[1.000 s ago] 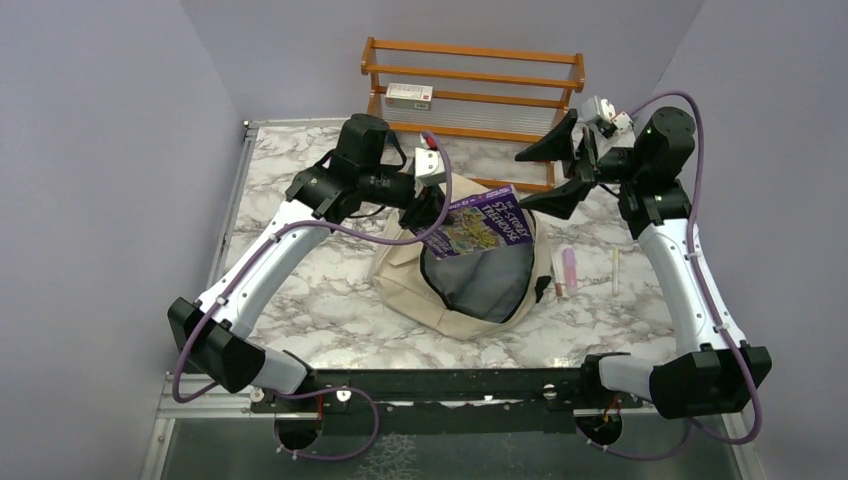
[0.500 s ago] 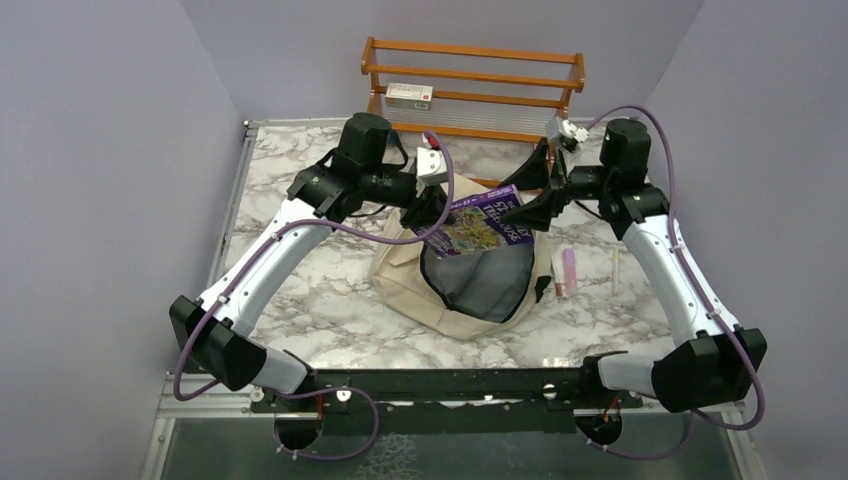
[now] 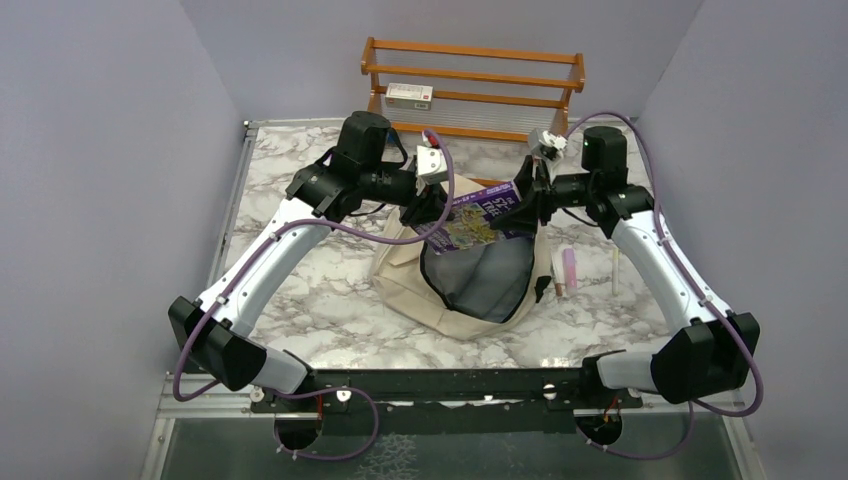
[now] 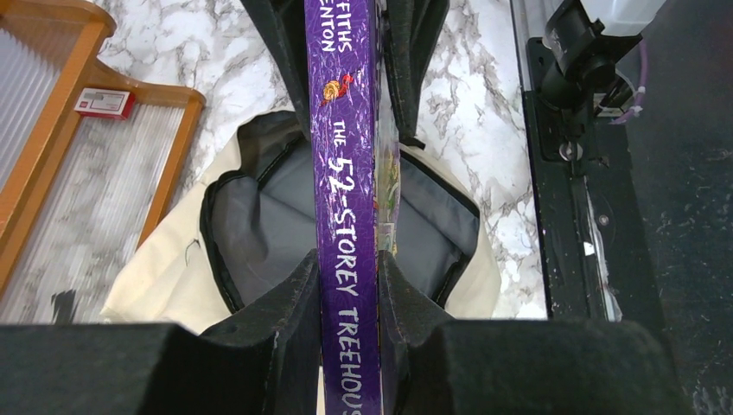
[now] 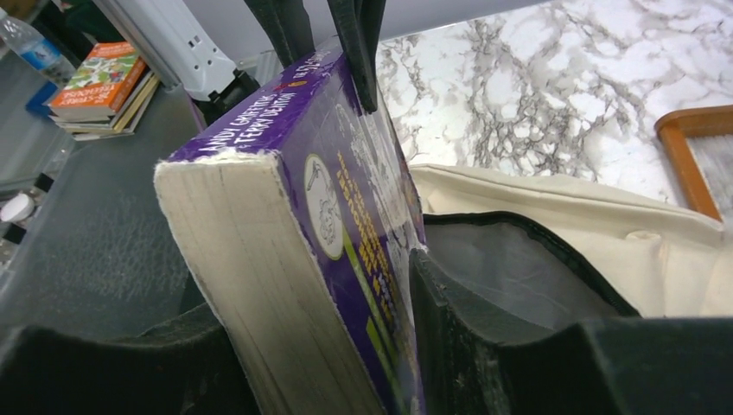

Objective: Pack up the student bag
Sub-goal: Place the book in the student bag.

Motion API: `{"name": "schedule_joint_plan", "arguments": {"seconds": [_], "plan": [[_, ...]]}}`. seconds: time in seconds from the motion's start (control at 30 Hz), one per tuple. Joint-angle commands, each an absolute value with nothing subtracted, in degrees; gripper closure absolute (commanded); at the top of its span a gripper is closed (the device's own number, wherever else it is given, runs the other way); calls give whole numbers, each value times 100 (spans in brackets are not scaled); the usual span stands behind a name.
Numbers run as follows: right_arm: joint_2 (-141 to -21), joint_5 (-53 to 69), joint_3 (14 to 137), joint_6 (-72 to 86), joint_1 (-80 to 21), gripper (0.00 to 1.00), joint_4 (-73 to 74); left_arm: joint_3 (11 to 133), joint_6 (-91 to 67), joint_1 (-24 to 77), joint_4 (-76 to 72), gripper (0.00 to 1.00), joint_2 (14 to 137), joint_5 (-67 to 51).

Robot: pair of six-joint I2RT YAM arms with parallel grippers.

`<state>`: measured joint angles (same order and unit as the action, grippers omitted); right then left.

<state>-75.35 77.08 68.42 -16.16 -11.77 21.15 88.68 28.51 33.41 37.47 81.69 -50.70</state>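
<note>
The student bag (image 3: pixel 440 305) lies in the middle of the table, cream canvas with its mouth wide and the grey lining showing (image 4: pixel 259 233). A thick purple paperback (image 3: pixel 480 222) hangs tilted just above that opening. My left gripper (image 3: pixel 432 222) is shut on its spine end, one finger on each cover (image 4: pixel 348 285). My right gripper (image 3: pixel 515 205) has closed in on the opposite end. There, one fingertip (image 5: pixel 432 285) presses on the front cover. The book's back cover rests against the other finger.
A wooden rack (image 3: pixel 475 75) stands at the back with a small white box (image 3: pixel 408 95) on it. A pink eraser-like piece (image 3: pixel 568 268) and a pale stick (image 3: pixel 615 270) lie to the right of the bag. The table's metal rail (image 4: pixel 562 173) runs along the near edge.
My right arm has swung left from beside the rack to the book's far end, and its jaws have narrowed around it. The left arm and book have stayed put.
</note>
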Motion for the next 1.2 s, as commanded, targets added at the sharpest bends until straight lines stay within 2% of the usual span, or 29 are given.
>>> {"name": "schedule_joint_plan", "arguments": {"seconds": [0.0,0.3,0.37,0.43,0.5,0.57,0.67,0.73,0.77,1.0,1.17], "plan": [[-7548,7720,6849,-1769,-1215,53,2289,9132,2897,3369,3482,100,8139,-5051],[-7231,7783,6603,-1394,-1218,81,1762,9121,2638,3375,3257,99,8165,-4587],[-7107,7709,6491,-1181,-1213,89,1498,9120,2575,3369,3208,91,8169,-4531],[-6956,7462,6343,-896,-1213,99,1213,9130,2500,3365,3158,71,8189,-4466],[-6773,7083,6219,-550,-1217,99,921,9136,2406,3367,3107,56,8204,-4390],[-6585,6474,6109,-129,-1213,100,649,9119,2305,3371,3018,45,8207,-4235],[-6264,5242,5998,600,-1213,99,488,9002,2071,3371,2791,36,8202,-3794],[-6091,4445,5977,889,-1213,99,584,8925,1903,3367,2646,12,8201,-3478],[-6011,3955,5982,1072,-1213,99,683,8885,1831,3373,2579,9,8207,-3336],[-5381,1254,5876,1886,-1213,99,1403,8595,1104,3372,1924,5,8239,-2461],[-5365,-866,6127,2314,-1213,100,2375,8664,888,3500,1898,4,8518,-1775]]}}
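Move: The left gripper holds one end of the book; its middle is about 6 cm to the right and 3 cm down. For the right gripper, reaching in at the other end, the book's middle is some 6 cm to its left, about level. The student bag's open mouth gapes roughly 25 cm below, 3 cm ahead and 5 cm left of the right hand. The wooden rack's front bar is about 25 cm ahead and 8 cm left, the pink marker 5 cm ahead and 17 cm right. Hold both hands nearly still while you shut the right fingers on the free end of the book, then open the left fingers wide and let go. Swing the book clear with the right hand, about 10 cm right and 6 cm forward, turning some 65 degrees clockwise so its fingers point mostly forward; ease the empty left hand forward about 8 cm, turning it counter-clockwise. ##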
